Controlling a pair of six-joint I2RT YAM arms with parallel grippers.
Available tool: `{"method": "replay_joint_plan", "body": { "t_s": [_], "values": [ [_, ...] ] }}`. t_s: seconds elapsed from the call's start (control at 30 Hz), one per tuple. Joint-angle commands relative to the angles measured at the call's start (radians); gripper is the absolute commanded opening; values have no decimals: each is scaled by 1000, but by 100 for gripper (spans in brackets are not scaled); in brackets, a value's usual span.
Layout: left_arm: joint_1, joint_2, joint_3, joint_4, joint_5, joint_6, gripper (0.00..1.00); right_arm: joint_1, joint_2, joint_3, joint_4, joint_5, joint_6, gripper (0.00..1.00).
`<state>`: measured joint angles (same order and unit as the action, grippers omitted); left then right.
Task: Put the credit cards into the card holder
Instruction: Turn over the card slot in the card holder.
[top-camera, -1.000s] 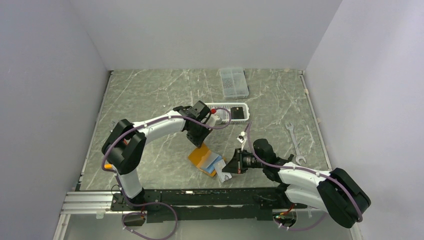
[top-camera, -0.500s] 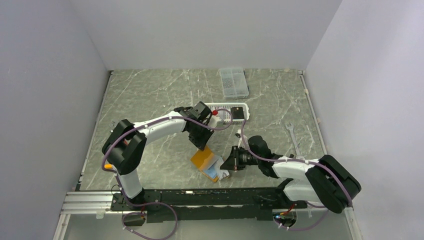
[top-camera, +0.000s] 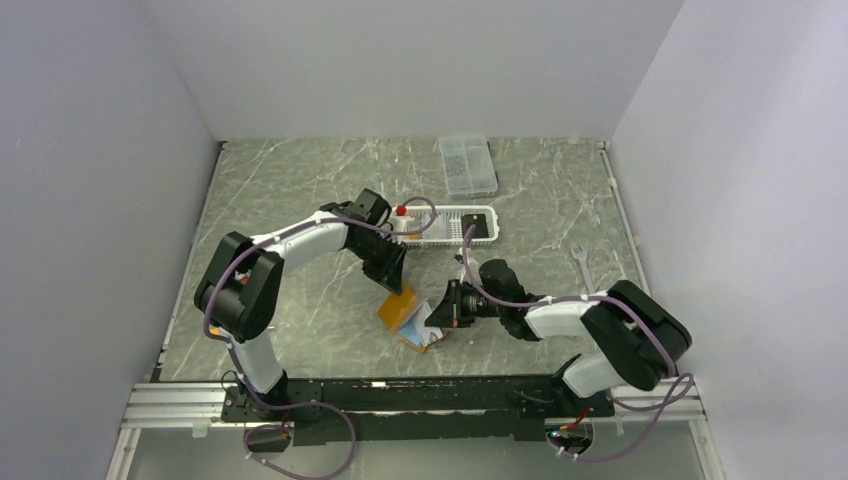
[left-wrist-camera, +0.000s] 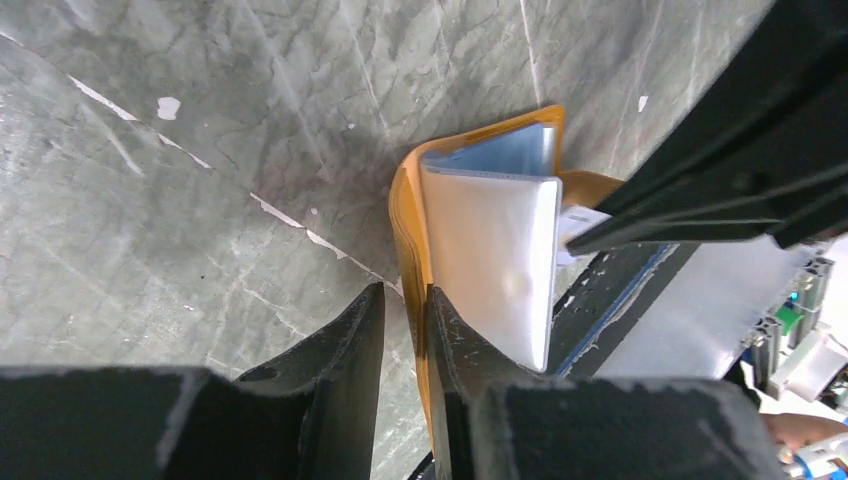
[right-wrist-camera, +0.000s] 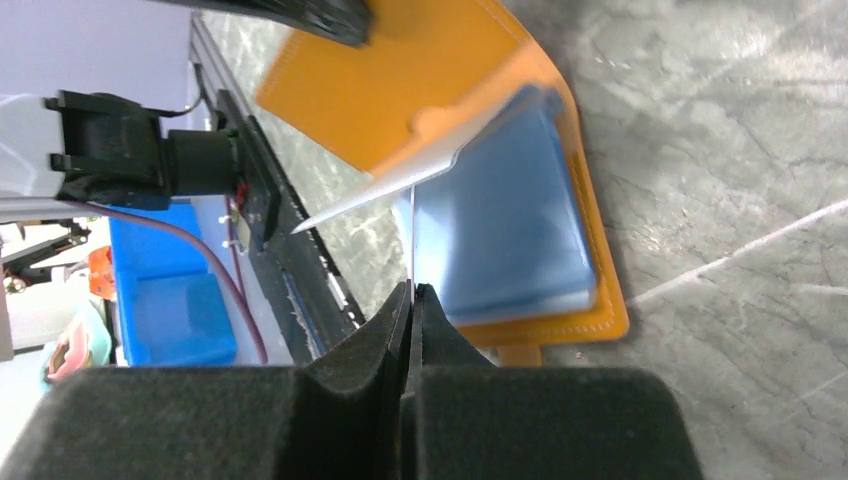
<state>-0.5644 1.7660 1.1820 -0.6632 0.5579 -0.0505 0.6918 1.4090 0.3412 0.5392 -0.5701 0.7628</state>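
Note:
The orange card holder (top-camera: 398, 306) lies open on the marble table, its light blue inside (right-wrist-camera: 500, 220) facing up. One orange flap (left-wrist-camera: 405, 200) stands raised. It sits between my left gripper's (left-wrist-camera: 405, 290) fingers, which are slightly apart; the flap leans on the right finger with a gap to the left one. My right gripper (right-wrist-camera: 410, 287) is shut on a thin pale credit card (right-wrist-camera: 412, 240), seen edge-on, whose far edge is over the blue inside. A black credit card (top-camera: 477, 228) lies in the white basket.
The white slotted basket (top-camera: 445, 212) stands just behind the left gripper. A clear compartment box (top-camera: 467, 164) sits farther back, and a wrench (top-camera: 583, 262) lies to the right. The arms' base rail (top-camera: 400, 395) runs along the near edge.
My left gripper's jaws have parted from shut and the arm has shifted a little back and left. My right gripper has moved left with the card, up to the holder.

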Motion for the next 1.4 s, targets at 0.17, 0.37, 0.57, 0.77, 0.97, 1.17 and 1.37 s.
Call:
{"method": "replay_joint_plan", "body": {
  "t_s": [0.17, 0.37, 0.57, 0.77, 0.97, 1.17, 1.37],
  "values": [
    [26, 2, -4, -11, 127, 12, 28, 20, 129, 18, 195, -12, 42, 0],
    [37, 45, -6, -36, 145, 38, 27, 21, 132, 85, 184, -11, 17, 0],
    [117, 57, -9, -50, 250, 107, 28, 24, 221, 102, 232, -25, 25, 0],
    [150, 99, -11, -127, 320, 207, 29, 34, 352, 112, 326, -41, 59, 0],
    [186, 111, 8, -169, 336, 273, 28, 36, 396, 120, 311, -20, 42, 0],
    [249, 78, 59, -244, 365, 295, 29, 36, 407, 123, 262, 15, 29, 0],
    [251, 8, -1, -224, 377, 264, 32, 41, 400, 120, 220, 57, 13, 0]
  ]
}}
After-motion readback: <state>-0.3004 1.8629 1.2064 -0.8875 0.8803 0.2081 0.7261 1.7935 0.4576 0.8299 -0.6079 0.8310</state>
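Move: The orange cover of the open card holder lies about 6 cm to the right hand's left, 3 cm farther out and 3 cm lower. The card slot in the right fingers centres about 2 cm left, 1 cm back and 2 cm below. The cover is some 3 cm back of the left hand, level sideways, 2 cm lower, with the card slot about 7 cm back and 4 cm right. The white basket is roughly 13 cm ahead of the left hand and 9 cm right. The card slot's thin edge stays pinched in the shut right fingers, which travel about 4 cm left towards the cover side and a little forward, dipping, rising, then sinking to end 3 cm lower. The left hand, its slightly open fingers still astride the cover's edge, also goes some 5 cm left, dipping slightly and rising again, while tilting so its fingers point more to the right and back. ##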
